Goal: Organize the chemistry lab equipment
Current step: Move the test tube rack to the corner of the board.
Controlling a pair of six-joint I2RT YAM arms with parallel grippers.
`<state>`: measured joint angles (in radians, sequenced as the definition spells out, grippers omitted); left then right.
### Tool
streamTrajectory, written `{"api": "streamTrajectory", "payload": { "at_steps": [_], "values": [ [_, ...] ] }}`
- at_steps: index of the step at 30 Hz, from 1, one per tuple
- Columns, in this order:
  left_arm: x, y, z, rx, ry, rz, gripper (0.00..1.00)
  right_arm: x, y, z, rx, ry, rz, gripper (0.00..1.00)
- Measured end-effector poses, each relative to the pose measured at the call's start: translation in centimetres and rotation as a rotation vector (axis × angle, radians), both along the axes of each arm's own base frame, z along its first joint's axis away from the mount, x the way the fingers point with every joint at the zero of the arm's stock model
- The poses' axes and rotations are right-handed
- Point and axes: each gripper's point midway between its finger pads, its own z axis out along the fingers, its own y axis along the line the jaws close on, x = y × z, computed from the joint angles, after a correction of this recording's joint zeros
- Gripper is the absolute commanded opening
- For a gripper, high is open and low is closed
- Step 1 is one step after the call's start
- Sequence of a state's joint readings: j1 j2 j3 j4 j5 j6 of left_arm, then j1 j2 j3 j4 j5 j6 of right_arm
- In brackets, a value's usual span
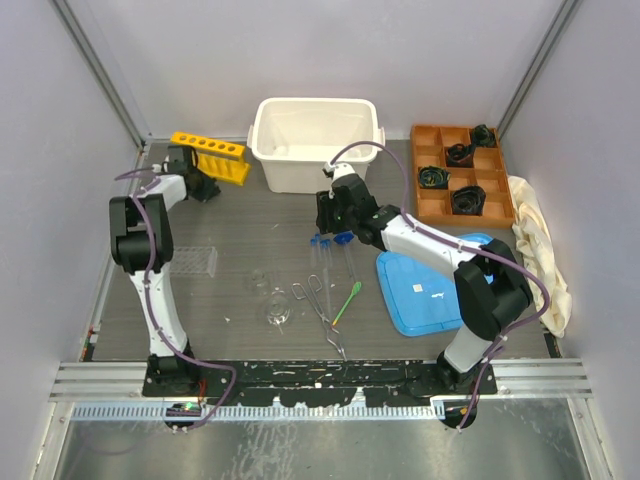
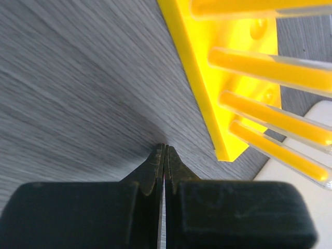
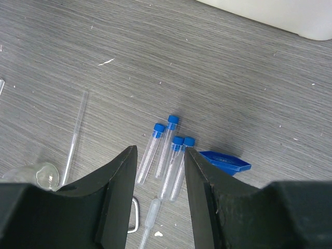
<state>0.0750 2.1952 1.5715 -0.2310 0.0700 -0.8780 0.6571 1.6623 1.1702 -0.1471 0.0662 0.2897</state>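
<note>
Several blue-capped test tubes [image 3: 167, 155] lie side by side on the grey table, directly below my right gripper [image 3: 160, 149], which hovers open over them with nothing held. In the overhead view these test tubes [image 1: 328, 250] sit in front of the white bin. The cylinder's blue base [image 3: 224, 161] lies just right of them. Metal tongs [image 1: 318, 300], a green spatula [image 1: 347, 302] and clear flasks [image 1: 278, 310] lie nearer the front. My left gripper [image 2: 165, 148] is shut on nothing, low over the table beside the yellow rack [image 2: 218, 78]. A clear plastic rack [image 1: 195, 262] sits front left.
A white bin [image 1: 318, 140] stands at the back centre. An orange compartment tray [image 1: 432, 150] with black objects is at the back right, a cream cloth [image 1: 540, 250] beside it. A blue lid [image 1: 430, 290] lies under the right arm. A pipette [image 3: 150, 218] and a glass rod [image 3: 75, 137] lie near the tubes.
</note>
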Motion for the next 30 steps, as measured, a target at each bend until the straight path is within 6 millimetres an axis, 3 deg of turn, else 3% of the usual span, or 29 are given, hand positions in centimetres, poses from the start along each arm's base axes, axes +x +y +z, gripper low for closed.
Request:
{"api": "streamTrajectory", "payload": {
  "at_steps": [11, 23, 30],
  "values": [
    [3.5, -3.3, 0.0, -0.091, -0.07, -0.02, 0.0, 0.0, -0.1, -0.1, -0.008, 0.0, -0.003, 0.47],
    [6.3, -4.1, 0.2, -0.092, -0.115, -0.039, 0.0, 0.7, 0.1, 0.9, -0.007, -0.021, -0.006, 0.47],
    [5.9, -4.0, 0.3, -0.078, -0.116, -0.041, 0.0, 0.6, 0.0, 0.8, -0.015, -0.022, -0.004, 0.47]
  ]
}}
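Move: The test tube rack stands askew close in front of the left hand: its middle is about 8 cm ahead, 2 cm to the left and near fingertip height, its right end slanting back towards the robot. The white bin is roughly 27 cm to the left hand's right and 10 cm ahead; the clear tray lies about 21 cm back and 2 cm left. From the right hand, the rack is some 26 cm ahead, 30 cm left and 8 cm lower. The left hand's shut fingertips come up against the near long edge of the rack, towards its right end, and push it away from the robot. The hand sweeps right and forward low over the table, then nearly straight forward, about 6 cm out and 4 cm right in all, easing back about half a centimetre at the end; the fingers stay shut. ##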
